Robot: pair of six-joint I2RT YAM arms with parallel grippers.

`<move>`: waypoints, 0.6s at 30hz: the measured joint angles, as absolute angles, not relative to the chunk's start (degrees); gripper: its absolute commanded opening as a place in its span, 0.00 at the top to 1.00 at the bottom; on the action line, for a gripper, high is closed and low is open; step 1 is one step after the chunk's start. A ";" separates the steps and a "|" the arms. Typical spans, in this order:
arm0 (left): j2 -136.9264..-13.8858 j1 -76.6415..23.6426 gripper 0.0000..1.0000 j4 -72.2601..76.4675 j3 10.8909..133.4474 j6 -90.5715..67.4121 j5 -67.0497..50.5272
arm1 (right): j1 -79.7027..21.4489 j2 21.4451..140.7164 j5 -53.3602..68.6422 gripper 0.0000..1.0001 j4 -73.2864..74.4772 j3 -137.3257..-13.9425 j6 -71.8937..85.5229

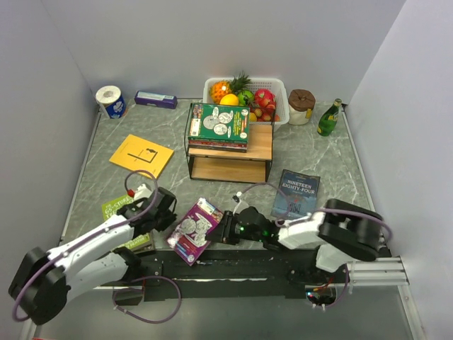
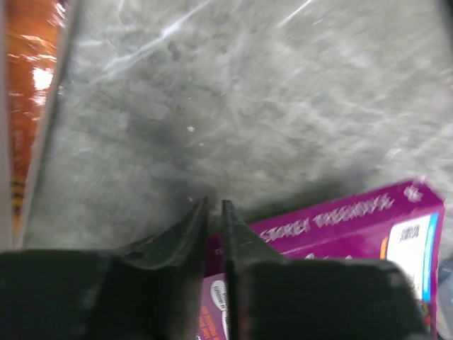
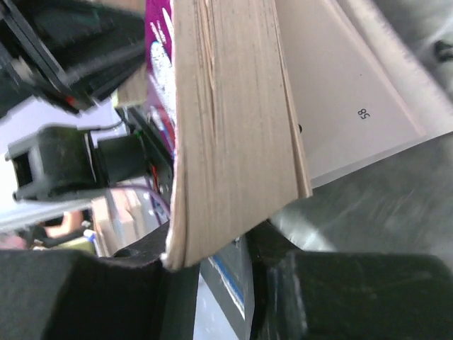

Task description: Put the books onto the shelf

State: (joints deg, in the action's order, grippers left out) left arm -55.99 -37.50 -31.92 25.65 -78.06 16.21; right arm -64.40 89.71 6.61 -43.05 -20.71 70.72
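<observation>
A purple book (image 1: pixel 198 225) hangs tilted over the table's near edge between my two grippers. My right gripper (image 1: pixel 228 228) is shut on its right side; in the right wrist view the page block (image 3: pixel 233 127) sits between the fingers of the right gripper (image 3: pixel 219 248). My left gripper (image 1: pixel 172 212) is at the book's left corner, its jaws a narrow slit apart, and the purple cover (image 2: pixel 340 227) shows behind the left gripper (image 2: pixel 215 205). The shelf (image 1: pixel 262 142) holds a stack of books (image 1: pixel 218 126) on its top board. Yellow (image 1: pixel 141 154), dark blue (image 1: pixel 296 193) and green (image 1: pixel 117 207) books lie on the table.
A white fruit basket (image 1: pixel 277 88) stands behind the shelf. Along the back are a toilet roll (image 1: pixel 110 100), a slim purple box (image 1: pixel 156 99), a brown jar (image 1: pixel 301 106) and a green bottle (image 1: pixel 328 118). Walls close in on both sides.
</observation>
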 measured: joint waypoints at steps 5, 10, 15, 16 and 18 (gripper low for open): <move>-48.66 -37.58 0.22 -40.12 32.80 -77.67 20.93 | -67.90 76.69 4.99 1.00 -26.52 -24.67 61.36; -39.83 -37.52 0.01 -44.34 39.83 -76.23 25.28 | -71.90 66.22 6.76 1.00 -2.59 -37.71 50.57; -30.02 -37.43 0.01 -42.41 44.93 -70.24 26.68 | -72.49 59.61 8.40 1.00 18.74 -52.80 40.53; -28.62 -37.43 0.03 -41.19 45.69 -68.23 26.15 | -72.49 59.07 8.54 1.00 23.53 -56.62 38.50; -27.14 -37.36 0.04 -37.74 47.81 -63.02 22.57 | -72.42 58.85 8.84 1.00 31.83 -64.36 34.46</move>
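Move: The right gripper already pinches the purple book by its right-hand edge; the book's middle is about 9 cm to its left and 2 cm ahead. The shelf waits some 28 cm ahead, about 4 cm right and roughly 6 cm higher. From the left hand, the purple book's middle lies about 9 cm right and 2 cm back, about level. The stack of story books sits some 14 cm to that hand's left, straight across and about 2 cm lower. Lift the purple book with the right gripper, fast and mostly straight up by about 23 cm, drawing back slightly, keeping the pinch on its edge while the hand tips upward and swings counter-clockwise. At the same time open the left gripper wide and raise it away from the book's left side, about 25 cm up, tilting its fingers up some 40 degrees. ##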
